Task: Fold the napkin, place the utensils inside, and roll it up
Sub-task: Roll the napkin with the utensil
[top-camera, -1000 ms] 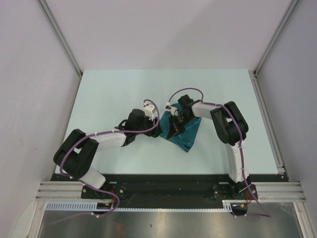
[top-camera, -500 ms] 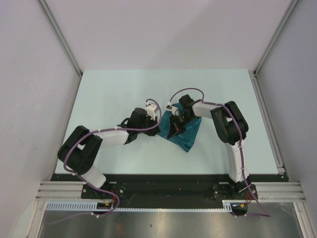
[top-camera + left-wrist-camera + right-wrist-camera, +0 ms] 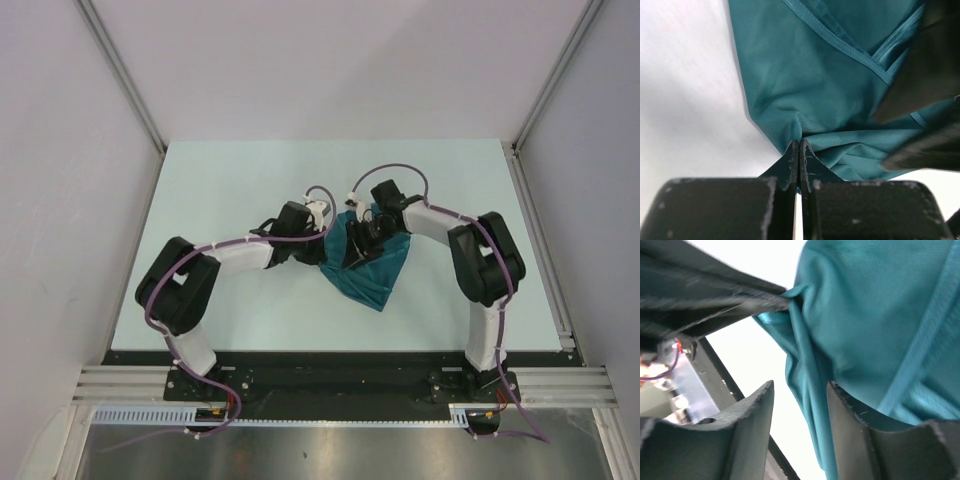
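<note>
The teal napkin [image 3: 372, 272] lies bunched at the middle of the table, its left edge lifted. My left gripper [image 3: 326, 250] is shut on that edge; in the left wrist view the cloth [image 3: 810, 90] puckers right at the closed tips [image 3: 799, 143]. My right gripper [image 3: 356, 248] hangs over the napkin's upper left part, jaws open, with a fold of cloth [image 3: 865, 320] running down between its fingers [image 3: 752, 405] without being pinched. The left gripper's dark fingers [image 3: 715, 300] cross the top left of the right wrist view. The utensils are not in view.
The pale table [image 3: 230, 190] is bounded by grey walls at the back and both sides, with a metal rail [image 3: 340, 385] along the near edge where both arm bases stand. The two wrists are nearly touching above the napkin.
The left gripper moved right to the napkin's edge and closed on it. The right gripper, shut a second ago, has opened and shifted slightly up and right. The napkin's left side has risen.
</note>
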You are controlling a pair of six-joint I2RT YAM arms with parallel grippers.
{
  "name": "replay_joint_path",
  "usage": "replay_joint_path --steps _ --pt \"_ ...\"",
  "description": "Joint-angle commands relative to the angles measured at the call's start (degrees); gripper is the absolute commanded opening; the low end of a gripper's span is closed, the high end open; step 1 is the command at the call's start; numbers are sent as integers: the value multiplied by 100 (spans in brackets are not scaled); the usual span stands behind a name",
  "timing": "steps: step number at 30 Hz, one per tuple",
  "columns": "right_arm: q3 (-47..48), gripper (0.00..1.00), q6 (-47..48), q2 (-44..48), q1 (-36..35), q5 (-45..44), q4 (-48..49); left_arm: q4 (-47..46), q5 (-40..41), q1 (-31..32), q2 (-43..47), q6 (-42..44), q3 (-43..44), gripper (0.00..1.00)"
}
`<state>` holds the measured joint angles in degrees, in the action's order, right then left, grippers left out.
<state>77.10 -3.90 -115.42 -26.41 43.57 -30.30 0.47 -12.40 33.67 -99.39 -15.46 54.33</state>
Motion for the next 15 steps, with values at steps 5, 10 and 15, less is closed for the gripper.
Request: replay_joint_path --steps 5,10,15 --pt "-1257 63 373 1468 -294 -1210 1262 595 -552 -229 -282 -317 491 0" --pt "-1970 74 381 1917 -584 -1913 2484 603 -658 -291 -273 -291 482 0" --pt "-2260 75 662 2049 -997 -2606 3178 612 -702 -308 -274 -291 482 0"
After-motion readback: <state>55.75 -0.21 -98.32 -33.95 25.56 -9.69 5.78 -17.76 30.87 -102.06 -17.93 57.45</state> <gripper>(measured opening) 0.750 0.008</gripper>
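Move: The right hand, half open, is just above the napkin. The stretch of rolled near edge it goes for lies about 3 cm back, straight below its line and some 3 cm lower; the napkin's near corner is roughly 9 cm back and 7 cm to its right, 4 cm down. The left-hand end of the roll, pinched in the left fingers, is about 6 cm to its left, level with it. From the left hand that same stretch of edge lies some 6 cm right, 3 cm back and 2 cm lower. Up about 2.5 cm and slightly right first, the right hand then arcs back some 2 cm and down again over the rolled near edge, its fingers swinging forward about 25 degrees and opening wider around the fold. The left hand stays, sinking under a centimetre with a slight tilt, and keeps the roll's left end pinched. ##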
